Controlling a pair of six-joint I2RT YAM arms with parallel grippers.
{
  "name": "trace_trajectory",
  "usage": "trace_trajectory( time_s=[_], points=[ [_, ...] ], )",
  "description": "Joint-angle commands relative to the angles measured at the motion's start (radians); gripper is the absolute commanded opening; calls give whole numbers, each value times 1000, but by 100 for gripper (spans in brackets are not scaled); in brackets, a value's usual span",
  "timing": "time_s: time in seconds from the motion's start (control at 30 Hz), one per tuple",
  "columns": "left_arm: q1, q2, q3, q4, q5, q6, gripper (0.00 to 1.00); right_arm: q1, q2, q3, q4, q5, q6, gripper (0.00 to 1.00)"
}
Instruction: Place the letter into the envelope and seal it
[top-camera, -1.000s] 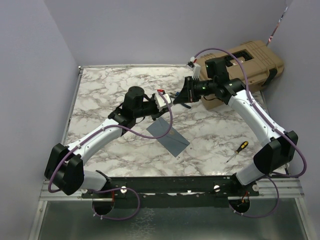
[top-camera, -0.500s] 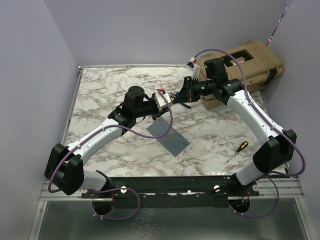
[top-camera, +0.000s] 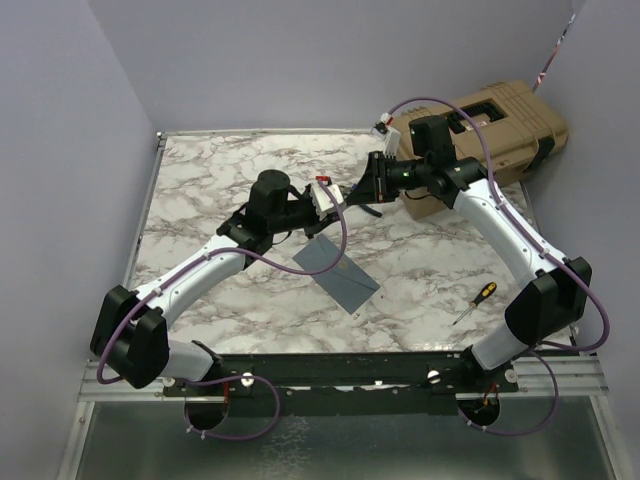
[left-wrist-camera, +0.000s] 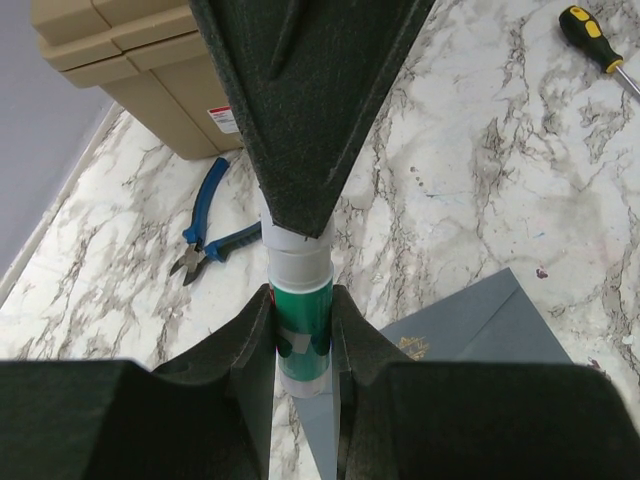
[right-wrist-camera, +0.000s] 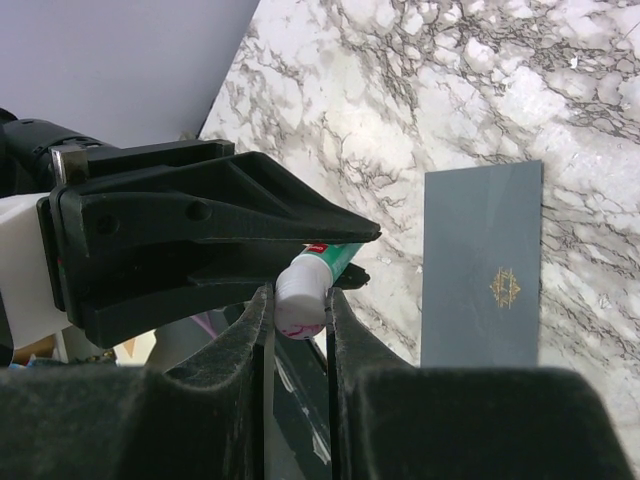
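The grey-blue envelope (top-camera: 336, 270) lies flat on the marble table, with a small gold mark on its face (right-wrist-camera: 504, 286). It also shows under the left wrist (left-wrist-camera: 480, 330). The letter is out of view. A green glue stick (left-wrist-camera: 300, 312) hangs above the envelope's far corner, between the two arms (top-camera: 343, 198). My left gripper (left-wrist-camera: 300, 305) is shut on its green body. My right gripper (right-wrist-camera: 298, 300) is shut on its white cap (right-wrist-camera: 302, 292), facing the left gripper (right-wrist-camera: 200, 240) tip to tip.
A tan hard case (top-camera: 500, 120) stands at the back right, on the table's corner. Blue pliers (left-wrist-camera: 212, 232) lie in front of it. A yellow-and-black screwdriver (top-camera: 474, 302) lies at the near right. Purple walls close in the left and back.
The right gripper has crept slightly left toward the left gripper. Both grips on the glue stick are unchanged, and the envelope has not moved.
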Motion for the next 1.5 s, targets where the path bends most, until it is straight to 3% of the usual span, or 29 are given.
trace_trajectory(
  time_s=[0.0, 0.27, 0.3, 0.33, 0.4, 1.17, 1.47],
  points=[
    [-11, 12, 34, -5, 14, 4, 0, 1, 9, -18, 35, -54, 17, 1],
    [-12, 48, 80, -70, -4, -5, 0, 4, 14, -13, -5, -39, -31, 1],
    [-12, -125, 87, -82, -5, -2, 0, 8, 15, -12, -10, -32, -38, 1],
    [-13, 34, 91, -91, -4, -1, 0, 10, 16, -8, -17, -24, -44, 1],
    [-13, 68, 104, -108, -4, 1, 0, 18, 22, 3, -37, -7, -63, 1],
    [-53, 133, 216, -141, 5, 149, 0, 109, 143, 114, -256, 269, -114, 1],
    [-112, 131, 262, -97, 13, 219, 0, 111, 160, 59, -227, 223, -39, 0]
  ],
)
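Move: The glue stick is already held by both hands, its middle some 2 cm to the left gripper's right and about 3 cm to the right gripper's left. The envelope lies roughly 22 cm below the left gripper, about 5 cm back and 1 cm to its right; from the right gripper it is 5 cm back, 4 cm left and 24 cm down. The pliers lie about 18 cm ahead of the left gripper and 8 cm to its right. Keep both grippers shut on the glue stick, the left on its green body and the right at the white end, pause briefly, then lower them together towards the envelope, about 5 cm, the right sinking slightly more. As they go down, tip both sets of fingers further downward, some 15 degrees, and ease the left about 1 cm to the right. ##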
